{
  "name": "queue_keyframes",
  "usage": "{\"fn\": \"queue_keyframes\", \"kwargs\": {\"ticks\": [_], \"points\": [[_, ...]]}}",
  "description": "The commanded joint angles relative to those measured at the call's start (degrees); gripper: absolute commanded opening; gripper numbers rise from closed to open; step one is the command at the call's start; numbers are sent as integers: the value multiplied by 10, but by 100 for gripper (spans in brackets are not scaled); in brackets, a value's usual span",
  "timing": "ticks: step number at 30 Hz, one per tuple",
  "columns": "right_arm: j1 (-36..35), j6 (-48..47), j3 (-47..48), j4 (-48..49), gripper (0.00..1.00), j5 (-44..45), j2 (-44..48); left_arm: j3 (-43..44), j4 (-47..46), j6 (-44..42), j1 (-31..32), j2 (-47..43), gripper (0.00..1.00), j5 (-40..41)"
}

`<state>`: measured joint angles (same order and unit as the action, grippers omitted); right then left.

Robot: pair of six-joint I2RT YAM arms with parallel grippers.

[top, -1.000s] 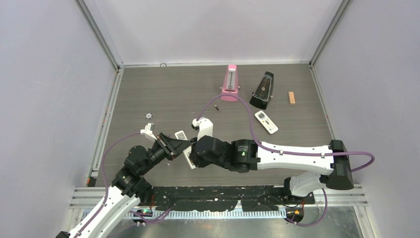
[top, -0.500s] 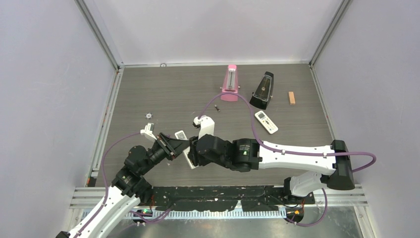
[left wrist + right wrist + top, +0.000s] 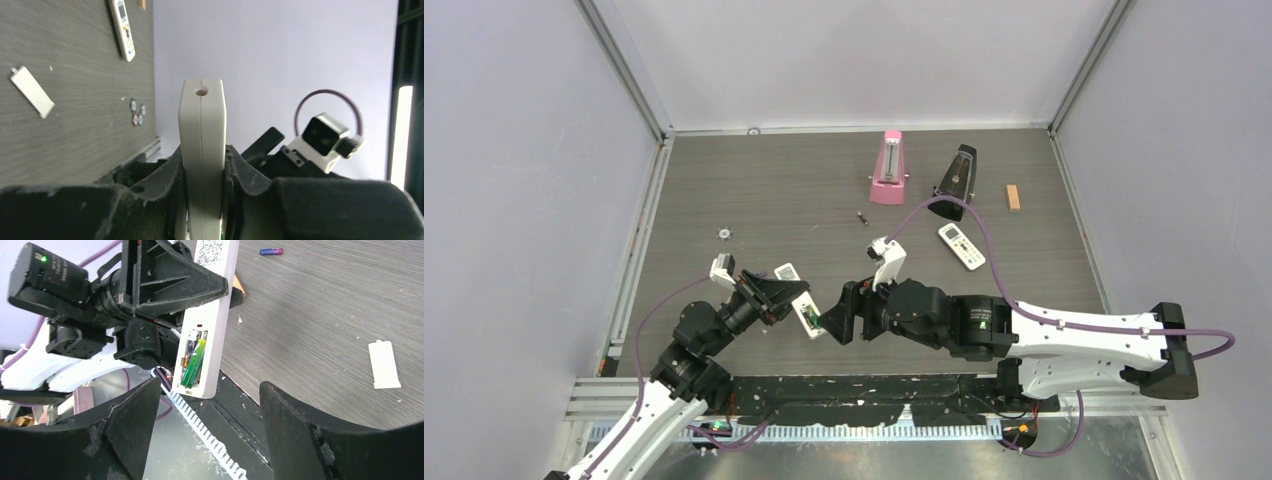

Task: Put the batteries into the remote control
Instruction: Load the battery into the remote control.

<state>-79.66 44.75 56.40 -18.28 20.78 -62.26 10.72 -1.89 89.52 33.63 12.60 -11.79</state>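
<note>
The slim white remote control (image 3: 807, 314) is clamped edge-on in my left gripper (image 3: 782, 297), which is shut on it (image 3: 201, 150). Its open back faces the right wrist camera, with a green battery (image 3: 194, 362) and a darker battery (image 3: 190, 347) lying side by side in the bay. My right gripper (image 3: 836, 322) hangs open just right of the remote's lower end, its fingers (image 3: 125, 420) apart and holding nothing. A bluish-purple battery (image 3: 271, 251) lies loose on the table, and a dark one (image 3: 862, 217) sits farther back. The white battery cover (image 3: 384, 365) rests flat on the table.
A pink metronome (image 3: 888, 168) and a black metronome (image 3: 955, 183) stand at the back. An orange block (image 3: 1013, 197) and a broader white remote (image 3: 961, 246) lie at the right. A small round piece (image 3: 723, 234) sits at the left. The table's near rail (image 3: 210, 435) runs under my right gripper.
My right gripper has opened and drawn back to the right, off the remote. The left gripper still holds the remote, now tilted slightly more toward the right.
</note>
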Motion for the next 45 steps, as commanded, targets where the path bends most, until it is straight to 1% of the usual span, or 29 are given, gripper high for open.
{"fn": "queue_keyframes", "kwargs": {"ticks": [1, 2, 3, 4, 6, 8, 14, 18, 22, 23, 25, 33, 38, 45], "points": [[-1, -2, -52, 138, 78, -30, 33, -21, -54, 130, 0, -26, 0, -4], [-1, -2, -58, 165, 78, -38, 37, -25, -55, 143, 0, -33, 0, -2], [-1, -2, -66, 172, 78, -41, 39, -25, -51, 153, 0, -40, 0, 1], [-1, -1, -68, 197, 78, -46, 40, -22, -39, 160, 0, -47, 0, 2], [-1, 0, -73, 215, 78, -52, 39, -14, -11, 167, 0, -62, 0, 8], [-1, 4, -74, 223, 77, -52, 36, -6, 7, 170, 0, -72, 0, 13], [-1, 19, -82, 242, 71, -49, 31, -9, 1, 179, 0, -77, 0, 11], [-1, 28, -87, 251, 63, -45, 30, -11, -12, 181, 0, -76, 0, 10], [-2, 31, -84, 242, 52, -42, 24, -11, -16, 182, 0, -76, 0, 10], [-1, 33, -83, 235, 48, -40, 21, -11, -16, 182, 0, -75, 0, 10], [-1, 36, -74, 223, 44, -39, 13, -13, -19, 182, 0, -76, 0, 9], [-2, 37, -61, 204, 41, -39, -6, -20, -18, 184, 0, -84, 0, 13], [-1, 43, -61, 201, 37, -35, -10, -20, -18, 184, 0, -86, 0, 12], [-1, 51, -54, 202, 35, -41, -23, -16, -22, 166, 0, -86, 0, 10]]}}
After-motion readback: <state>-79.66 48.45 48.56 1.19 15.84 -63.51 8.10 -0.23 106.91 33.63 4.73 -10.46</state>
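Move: The green battery lies slantwise in the bay of the remote control, about 4 cm to the open right hand's left, level fore-and-aft and some 2 cm lower. On the table roughly 20 cm down are the white cover, 7 cm right and 1 cm back of that hand, the orange block, 20 cm left and 2 cm back, and the purple battery, 16 cm left and 5 cm ahead. From the left hand, gripping the remote, the green battery is 5 cm back and 2 cm right. The left hand keeps its grip on the remote, lifting about 1.5 cm and rolling some 15 degrees so that the battery-bay end comes up. The right hand goes about 3 cm left and a little back towards that end, rising with its own left side rolling up before sinking again about 2 cm, as its wide-open fingers close by half to pinch the end, one tip over the green battery's lower end and the other on the remote's far side. ##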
